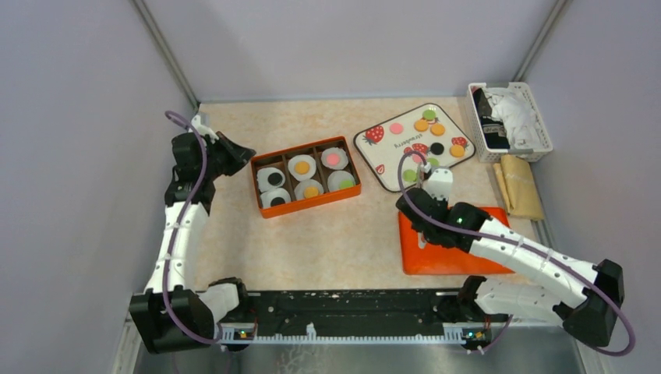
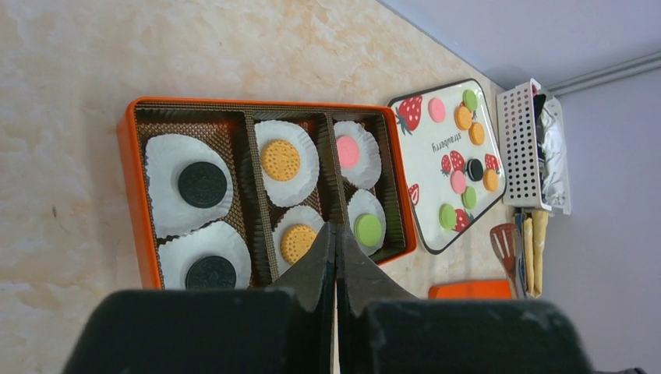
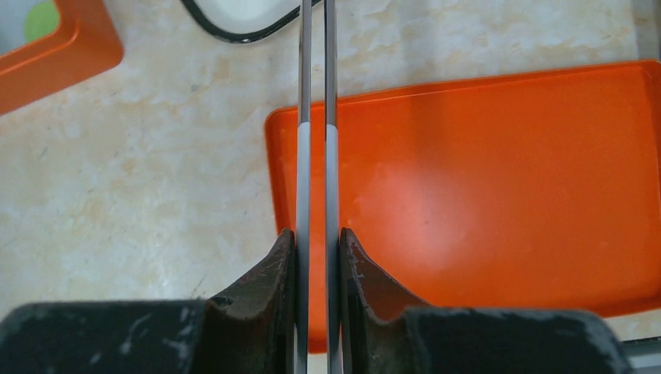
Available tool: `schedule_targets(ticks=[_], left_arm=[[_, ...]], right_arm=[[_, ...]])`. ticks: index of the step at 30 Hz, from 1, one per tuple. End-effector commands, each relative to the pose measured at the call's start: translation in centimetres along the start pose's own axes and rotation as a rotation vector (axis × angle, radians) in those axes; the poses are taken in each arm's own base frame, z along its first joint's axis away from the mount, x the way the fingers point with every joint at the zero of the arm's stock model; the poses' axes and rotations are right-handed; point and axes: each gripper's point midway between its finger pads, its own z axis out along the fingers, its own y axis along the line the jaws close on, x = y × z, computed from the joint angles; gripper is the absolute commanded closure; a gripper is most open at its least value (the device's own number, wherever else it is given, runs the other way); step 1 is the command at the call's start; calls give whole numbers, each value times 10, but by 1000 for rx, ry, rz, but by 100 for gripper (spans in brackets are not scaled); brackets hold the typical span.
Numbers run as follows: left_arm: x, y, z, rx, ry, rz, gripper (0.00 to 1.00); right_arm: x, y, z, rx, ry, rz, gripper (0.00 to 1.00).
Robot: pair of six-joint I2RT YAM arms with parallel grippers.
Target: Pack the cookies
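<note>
The cookies are small discs. Six lie in white paper cups in the orange box [image 1: 312, 204]: black [image 2: 202, 184], orange [image 2: 280, 160], pink [image 2: 348, 151] and green [image 2: 368, 229] ones show in the left wrist view. Several more cookies [image 1: 422, 125] lie on the strawberry-printed tray [image 1: 387, 153]. My left gripper [image 1: 248, 155] is shut and empty, just left of the box; its tips [image 2: 336, 234] point at the box. My right gripper [image 1: 421, 196] is shut on thin tongs [image 3: 303, 171], over the left edge of the orange lid [image 3: 483, 187], just short of the tray.
The flat orange lid [image 1: 444, 249] lies at the front right. A white basket [image 1: 510, 121] with cloths stands at the back right, with a tan folded bag [image 1: 521, 185] in front of it. The tongs in my right gripper have a slotted head. Walls close in on both sides.
</note>
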Motion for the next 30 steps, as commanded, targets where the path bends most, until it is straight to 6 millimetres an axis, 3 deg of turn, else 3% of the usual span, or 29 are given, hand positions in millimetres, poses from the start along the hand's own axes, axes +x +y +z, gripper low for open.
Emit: schedule_targets(ticks=[1, 18, 22, 30], left_arm=[[-7, -15, 3, 37, -2, 27, 100], [-7, -17, -2, 35, -3, 35, 100], [-5, -15, -1, 31, 1, 40, 100], [-4, -13, -3, 24, -5, 53, 98]], right_arm=[[-20, -6, 8, 16, -18, 63, 100], [-18, -54, 94, 215, 116, 236, 100], [-15, -43, 117, 184, 161, 242, 100], [-29, -6, 159, 114, 210, 199, 100]])
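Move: The strawberry tray's middle lies about 22 cm straight ahead of the right hand, which already holds the tongs, and some 15 cm lower. On it a green cookie is roughly 17 cm ahead and 6 cm right, a black cookie 22 cm ahead and 7 cm right. The orange lid's middle is 6 cm back and 13 cm right. From the left hand the tray's middle is about 43 cm right and 3 cm ahead, some 25 cm below. The tips of the tongs come against the near right edge of the strawberry tray and push it, as the right hand, still gripping the handles, sinks some 10 cm and reaches about as far forward. It first swings right, about 7 cm, then edges back left over the last stretch, turning clockwise about 20 degrees and tipping the tongs farther down. ##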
